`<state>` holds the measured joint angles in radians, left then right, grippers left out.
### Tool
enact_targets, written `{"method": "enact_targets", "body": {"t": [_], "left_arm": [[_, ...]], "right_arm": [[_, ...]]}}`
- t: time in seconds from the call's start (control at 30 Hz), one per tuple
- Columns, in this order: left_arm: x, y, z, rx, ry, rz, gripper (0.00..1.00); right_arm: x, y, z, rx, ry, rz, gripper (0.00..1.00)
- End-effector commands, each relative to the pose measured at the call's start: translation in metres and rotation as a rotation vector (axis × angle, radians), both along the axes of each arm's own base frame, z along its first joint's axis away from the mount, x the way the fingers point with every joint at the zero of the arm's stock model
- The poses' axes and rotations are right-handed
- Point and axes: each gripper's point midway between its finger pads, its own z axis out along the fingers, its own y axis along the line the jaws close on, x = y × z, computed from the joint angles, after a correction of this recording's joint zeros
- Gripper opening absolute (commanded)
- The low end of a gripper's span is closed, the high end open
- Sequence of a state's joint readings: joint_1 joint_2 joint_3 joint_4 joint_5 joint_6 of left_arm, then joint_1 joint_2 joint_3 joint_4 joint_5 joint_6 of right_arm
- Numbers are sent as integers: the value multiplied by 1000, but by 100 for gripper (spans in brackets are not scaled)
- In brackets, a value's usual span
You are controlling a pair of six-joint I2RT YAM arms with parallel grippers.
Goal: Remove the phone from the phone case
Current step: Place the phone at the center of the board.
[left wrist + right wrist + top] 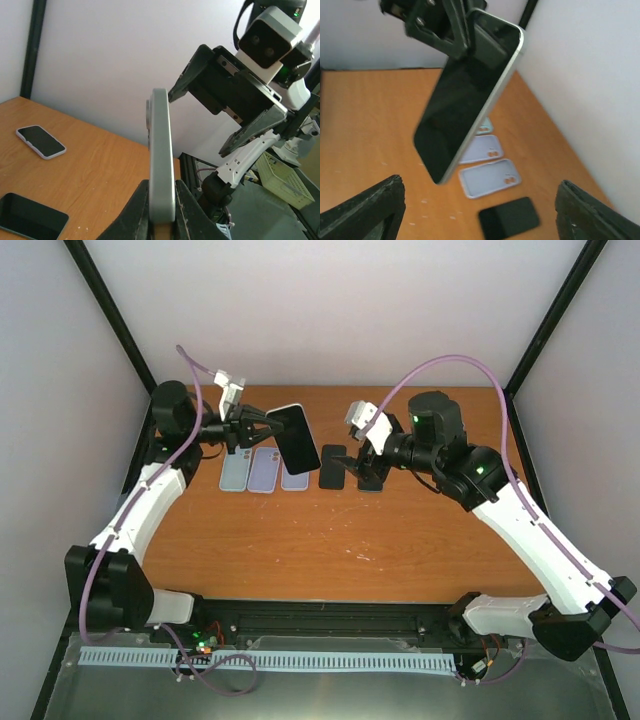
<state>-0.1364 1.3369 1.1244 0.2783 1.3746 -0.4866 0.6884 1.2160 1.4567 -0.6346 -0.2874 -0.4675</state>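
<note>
My left gripper [262, 427] is shut on one end of the phone [296, 436] and holds it up off the table with the dark screen tilted toward the right arm. A pale grey-green rim, the phone case [496, 85], wraps the phone [465, 100]. In the left wrist view the case [161, 160] is edge-on, pinched between both fingers [131, 215]. My right gripper [480, 215] is open with nothing between its jaws. It faces the phone from a short way off, apart from it [362, 462].
Three empty pale cases [235, 472], [263, 470], [293, 479] lie in a row on the wooden table [330, 540] under the held phone. A bare black phone [332, 466] lies to their right. Another phone [372, 480] lies under the right gripper.
</note>
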Motion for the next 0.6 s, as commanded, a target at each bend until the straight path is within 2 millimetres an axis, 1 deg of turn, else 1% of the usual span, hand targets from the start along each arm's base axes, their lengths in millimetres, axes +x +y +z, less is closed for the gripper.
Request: {"method": "enact_targets", "body": {"t": [0.0, 0.17, 0.27, 0.57], "left_arm": [[-11, -13, 19, -4, -134, -66, 1], [-12, -20, 18, -5, -128, -77, 1], [-9, -23, 17, -11, -101, -70, 1], [-10, -36, 21, -23, -76, -88, 1]], "right_arm": [[-24, 13, -2, 136, 279, 120, 79], [-13, 13, -3, 241, 446, 103, 71], [-13, 19, -4, 288, 528, 124, 67], [-1, 32, -17, 332, 645, 124, 57]]}}
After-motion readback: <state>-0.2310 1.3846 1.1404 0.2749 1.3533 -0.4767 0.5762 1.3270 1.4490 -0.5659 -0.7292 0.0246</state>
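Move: The phone pinched in the left gripper has its middle about 10 cm left of the right hand, 4 cm ahead and roughly level. From the left hand, the right gripper sits some 15 cm to the right, 4 cm back and 3 cm lower. On the board, about 35 cm below the right hand and 20 cm ahead, lie the left black phone, 1 cm to its left, and the rightmost lilac case, 13 cm left. Bring the two grippers together high over the board: keep the left one pinched on the phone and carry it right about 3 cm, sinking slightly. Meanwhile ease the right gripper left about 2.5 cm towards the phone's lower right part and down a little, rolling it some 30 degrees and swinging its fingers to point more squarely left, narrowing them but leaving them open. ##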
